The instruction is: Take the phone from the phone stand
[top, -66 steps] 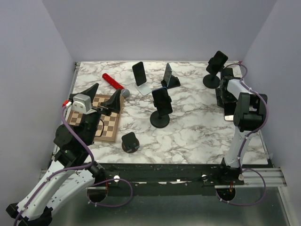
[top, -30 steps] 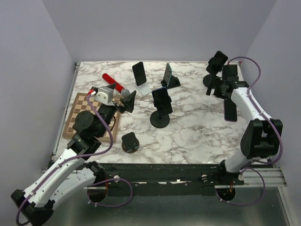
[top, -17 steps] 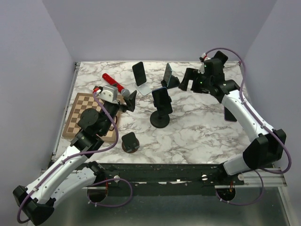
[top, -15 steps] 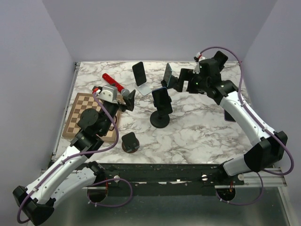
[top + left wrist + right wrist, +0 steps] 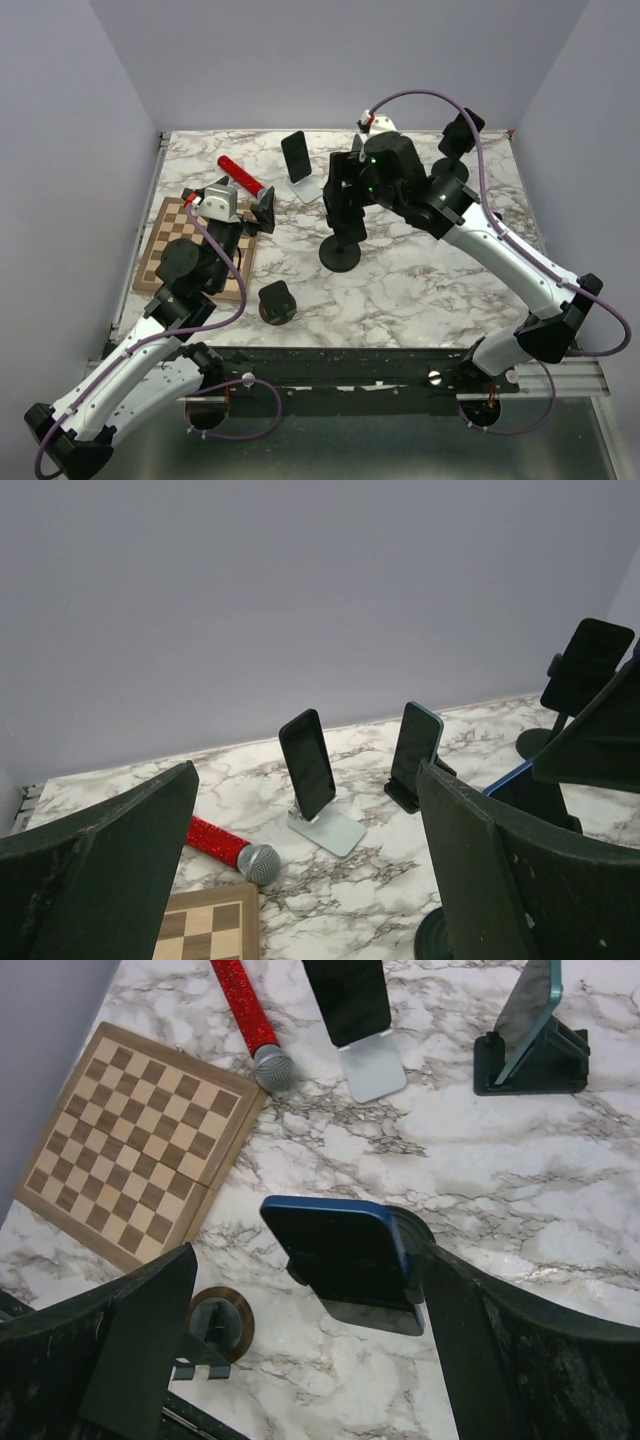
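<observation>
The phone (image 5: 345,1250), dark with a blue edge, sits clamped upright in the black round-based phone stand (image 5: 340,256) at mid table. My right gripper (image 5: 305,1255) is open and hangs just above it, one finger on each side of the phone and neither touching it. In the top view the right gripper (image 5: 340,195) covers most of the phone. My left gripper (image 5: 232,213) is open and empty over the chessboard's far corner, facing the back wall. The stand's base (image 5: 440,940) shows at the bottom right of the left wrist view.
A chessboard (image 5: 170,250) lies at the left, with a red microphone (image 5: 245,178) behind it. A phone on a silver stand (image 5: 296,157), another on a black wedge stand (image 5: 525,1005) and a tall stand with a phone (image 5: 460,130) line the back. A small round holder (image 5: 277,300) sits near the front.
My right arm has swung from the back right corner leftward to above the central phone stand, its jaws open throughout. The left gripper has shifted only slightly over the chessboard.
</observation>
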Tool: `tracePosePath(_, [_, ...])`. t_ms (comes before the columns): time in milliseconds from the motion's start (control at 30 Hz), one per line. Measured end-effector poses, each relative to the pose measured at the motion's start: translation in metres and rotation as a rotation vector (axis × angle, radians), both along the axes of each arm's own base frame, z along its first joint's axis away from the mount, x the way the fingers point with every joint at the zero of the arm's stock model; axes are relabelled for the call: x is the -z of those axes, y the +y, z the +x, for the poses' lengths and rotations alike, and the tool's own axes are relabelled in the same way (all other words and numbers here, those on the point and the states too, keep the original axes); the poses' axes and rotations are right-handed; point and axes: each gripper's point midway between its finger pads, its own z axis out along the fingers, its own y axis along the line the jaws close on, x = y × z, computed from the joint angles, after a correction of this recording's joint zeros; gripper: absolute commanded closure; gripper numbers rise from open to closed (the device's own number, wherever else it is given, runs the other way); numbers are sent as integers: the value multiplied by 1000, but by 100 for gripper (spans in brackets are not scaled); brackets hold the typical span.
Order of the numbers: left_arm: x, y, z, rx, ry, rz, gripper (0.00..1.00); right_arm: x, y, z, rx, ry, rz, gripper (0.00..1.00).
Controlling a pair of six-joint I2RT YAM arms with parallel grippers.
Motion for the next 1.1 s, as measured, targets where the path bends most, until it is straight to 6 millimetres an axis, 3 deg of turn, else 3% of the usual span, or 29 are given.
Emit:
tracePosePath(167, [2, 1, 0, -4, -1, -2, 1, 8, 27, -15, 10, -12, -72, 0])
tracePosePath(300, [0, 3, -3, -4, -10, -10, 1, 23, 36, -18, 65, -1, -151, 0])
tracePosePath(500, [-5, 6, -5, -11, -26, -25, 1, 41, 29, -19, 149, 6, -226, 0])
tracePosePath(733, [-3, 6, -5, -12, -26, -26, 1, 39, 19, -18, 206, -23, -263, 0])
tracePosePath(933, [-3, 7, -5, -14, -25, -27, 1, 45, 20, -15, 208, -30, -285, 0])
tracePosePath(1100, [-4, 7, -5, -14, -29, -30, 1, 62, 24, -8, 216, -28, -340, 0])
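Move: The phone on the central round-based stand has its middle about 13 cm below the right gripper, some 2 cm ahead and 2 cm left. From the same gripper, the phone on the white stand is about 21 cm ahead and 13 cm left, the teal phone roughly 24 cm ahead and 5 cm right, and the emptied round stand 14 cm back and 18 cm left. From the left gripper, the central phone lies around 7 cm ahead, 21 cm right and 18 cm lower. Bring the right gripper down about 6 cm over the central phone's top edge, starting with a short swing to the left and slightly back, easing rightward, then sinking again after a near-pause. As you go, roll its left side down some 20 degrees and turn it a little clockwise to square the wide-open fingers to the phone's two side edges; don't close them yet. ##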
